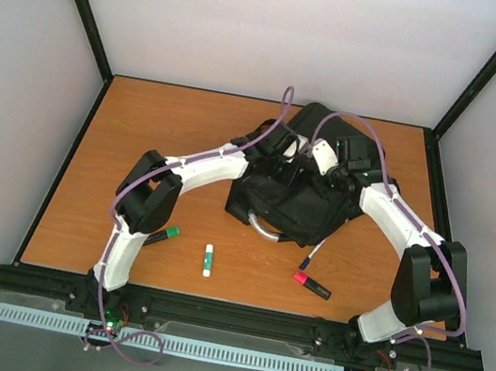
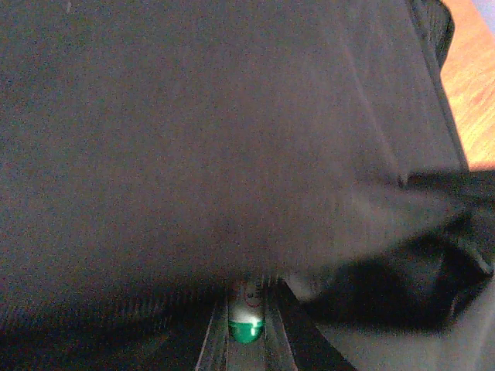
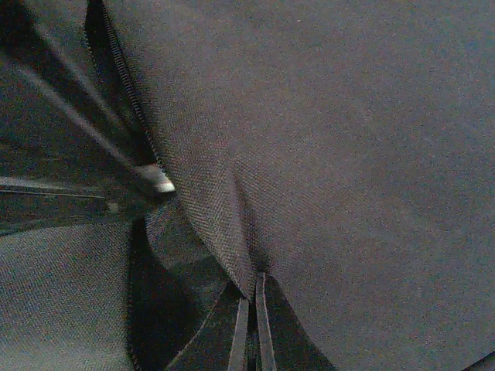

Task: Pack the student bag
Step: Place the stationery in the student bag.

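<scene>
The student bag (image 1: 299, 194) is a large black backpack lying at the centre back of the table, its grey loop handle (image 1: 262, 227) toward me. My left gripper (image 1: 285, 149) is at the middle of the bag's top. In the left wrist view it (image 2: 247, 300) is shut on a white stick with a green end (image 2: 246, 315), pushed under black bag fabric (image 2: 232, 139). My right gripper (image 1: 326, 158) is on the bag's top. In the right wrist view it (image 3: 252, 297) is shut on a fold of bag fabric (image 3: 232, 232) beside a zip seam (image 3: 128, 100).
On the orange table (image 1: 144, 121) in front of the bag lie a green-capped marker (image 1: 162, 235), a white glue stick with a green cap (image 1: 208, 260), a red-capped black marker (image 1: 312, 285) and a thin pen (image 1: 316, 251). Black frame posts stand at the back corners.
</scene>
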### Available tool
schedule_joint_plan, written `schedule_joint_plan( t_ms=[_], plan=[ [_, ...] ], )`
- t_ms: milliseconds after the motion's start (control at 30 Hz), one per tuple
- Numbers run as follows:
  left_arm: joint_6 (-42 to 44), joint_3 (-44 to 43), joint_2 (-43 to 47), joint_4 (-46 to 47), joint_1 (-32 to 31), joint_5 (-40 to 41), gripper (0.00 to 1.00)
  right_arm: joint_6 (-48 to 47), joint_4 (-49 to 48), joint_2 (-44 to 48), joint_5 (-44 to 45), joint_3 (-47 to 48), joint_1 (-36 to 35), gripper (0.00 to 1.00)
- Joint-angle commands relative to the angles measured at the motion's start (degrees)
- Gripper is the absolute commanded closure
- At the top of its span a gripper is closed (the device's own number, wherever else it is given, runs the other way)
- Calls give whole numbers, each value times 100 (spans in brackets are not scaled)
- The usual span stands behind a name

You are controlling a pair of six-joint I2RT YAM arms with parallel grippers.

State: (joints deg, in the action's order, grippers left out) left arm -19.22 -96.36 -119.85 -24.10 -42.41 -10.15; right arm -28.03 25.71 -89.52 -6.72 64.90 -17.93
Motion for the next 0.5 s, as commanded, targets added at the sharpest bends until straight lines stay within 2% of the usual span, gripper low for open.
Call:
schedule_joint_plan(
  t_ms=[0,200,333,367,400,467],
  plan=[
    [-550,-669,-414,536,10,-51,99,63,-155,66,-338,-40,-24,97],
    [-1183,-954,-741,1039,23,39,97,85,-120,59,-456,-19,-25,97],
    [-1407,-947,-819,1248,23,105,79,103,-86,14,-468,22,-26,97],
    [-1428,-934,-808,1231,23,84,69,117,-84,9,-460,24,-26,97],
    [-1453,-895,-772,1209,23,68,63,122,-77,5,-452,30,-20,97],
    [-1495,-650,-574,1291,23,65,57,143,-76,4,-436,40,-18,97]
  ],
)
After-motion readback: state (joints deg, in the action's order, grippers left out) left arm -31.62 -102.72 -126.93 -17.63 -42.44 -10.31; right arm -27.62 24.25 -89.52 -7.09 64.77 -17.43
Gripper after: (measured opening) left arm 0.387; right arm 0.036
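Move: The bag's mouth, where the green-ended pen is being taken, opens just past the left fingertips, about 3 cm ahead, 4 cm right and 3 cm lower. The right gripper stands some 8 cm to the left hand's right; the bag's grey handle is roughly 17 cm back, 6 cm left and 9 cm lower. From the right hand, the mouth lies about 2 cm ahead, 4 cm left and 5 cm down. The green-ended pen, still pinched in the left fingers, is carried forward and right about 4 cm into the bag's mouth and under its upper cloth, towards the right gripper, while the wrist twists some 10 degrees. The push slows, then the fingers begin opening inside. The right hand stays nearly in place, keeping its pinch on the rim. ##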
